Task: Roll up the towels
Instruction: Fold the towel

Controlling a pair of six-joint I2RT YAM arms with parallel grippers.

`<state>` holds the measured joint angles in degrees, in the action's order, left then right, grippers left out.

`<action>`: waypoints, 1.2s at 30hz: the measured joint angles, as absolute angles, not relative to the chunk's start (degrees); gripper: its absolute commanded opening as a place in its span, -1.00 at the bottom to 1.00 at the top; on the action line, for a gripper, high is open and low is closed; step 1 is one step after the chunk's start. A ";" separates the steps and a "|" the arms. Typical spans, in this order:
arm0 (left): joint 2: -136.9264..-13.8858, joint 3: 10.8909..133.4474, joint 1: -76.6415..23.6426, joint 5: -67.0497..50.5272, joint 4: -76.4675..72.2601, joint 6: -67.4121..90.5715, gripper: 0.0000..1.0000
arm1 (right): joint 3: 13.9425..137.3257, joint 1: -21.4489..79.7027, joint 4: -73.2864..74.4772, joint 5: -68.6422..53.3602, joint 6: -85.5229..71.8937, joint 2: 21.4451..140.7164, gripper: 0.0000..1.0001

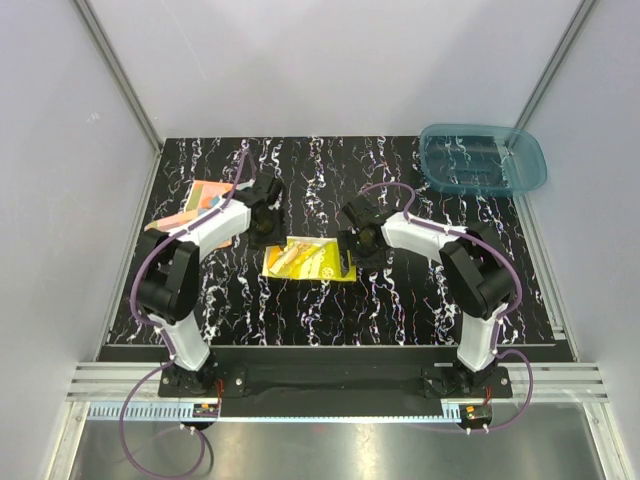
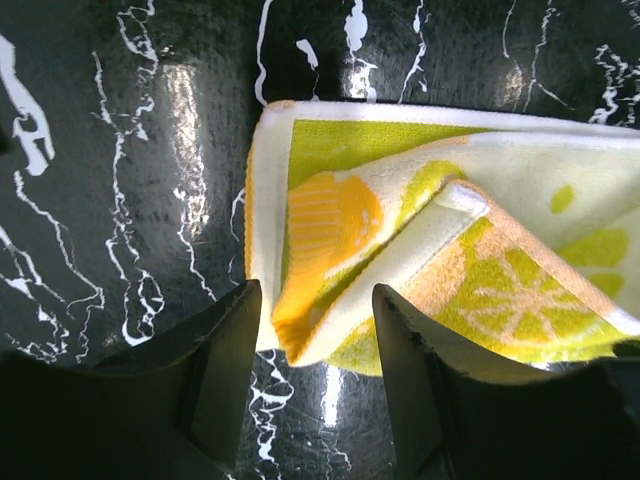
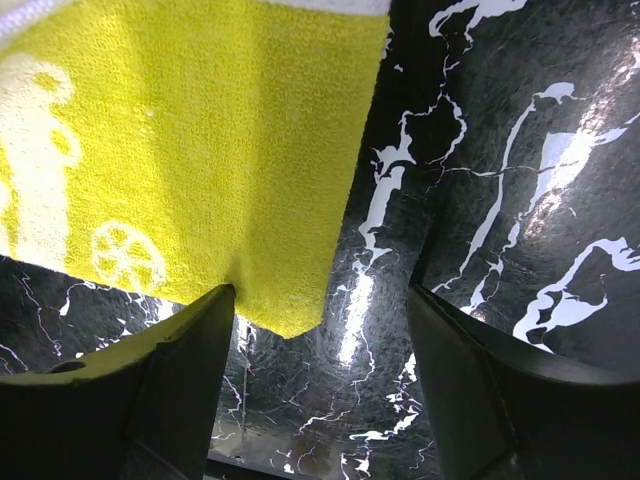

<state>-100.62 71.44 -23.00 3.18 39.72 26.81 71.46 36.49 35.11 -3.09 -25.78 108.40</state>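
The yellow towel (image 1: 308,261) lies mid-table, its left end folded over in loose layers (image 2: 400,230). My left gripper (image 1: 262,236) stands at that left end. In the left wrist view it (image 2: 312,300) is open, and the folded corner pokes in between its fingers. My right gripper (image 1: 347,262) is at the towel's right end. It (image 3: 322,300) is open, with the flat yellow corner (image 3: 200,150) beside its left finger and partly between the jaws. The orange towel (image 1: 195,205) lies at the back left, partly hidden behind the left arm.
A translucent teal bin (image 1: 482,158) stands at the back right corner of the black marbled table (image 1: 400,310). White walls with metal posts enclose the table on three sides.
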 measured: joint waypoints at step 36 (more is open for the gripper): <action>-102.96 78.24 -35.64 16.45 40.47 25.19 0.05 | 68.53 36.49 32.01 -2.55 -25.69 106.78 0.49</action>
<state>-102.96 78.24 -35.64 16.45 40.47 25.19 68.53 36.49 32.01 -2.55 -25.69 106.78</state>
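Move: The yellow towel, folded to a short strip, has its middle about 6 cm to the left hand's right, 1 cm ahead and 6 cm below. Its loose flap, at the left end, is nearer, some 3 cm right and 2 cm ahead of that hand. The checked towel lies about 12 cm left and 10 cm ahead of it. From the right hand, standing low at the strip's right end, the towel's middle is roughly 8 cm left, 2 cm ahead and 1 cm below. Down and to the right, the left hand sinks about 3.5 cm over the flap end of the yellow towel, drawing some 4 cm rightwards with fingers kept half open. It eases back a little left, then lifts about 6 cm clear, left side tipping up some 15 degrees, and drifts right again above the towel, dipping slightly at the end. The right hand stays put, one finger still on the towel near its front right corner. ##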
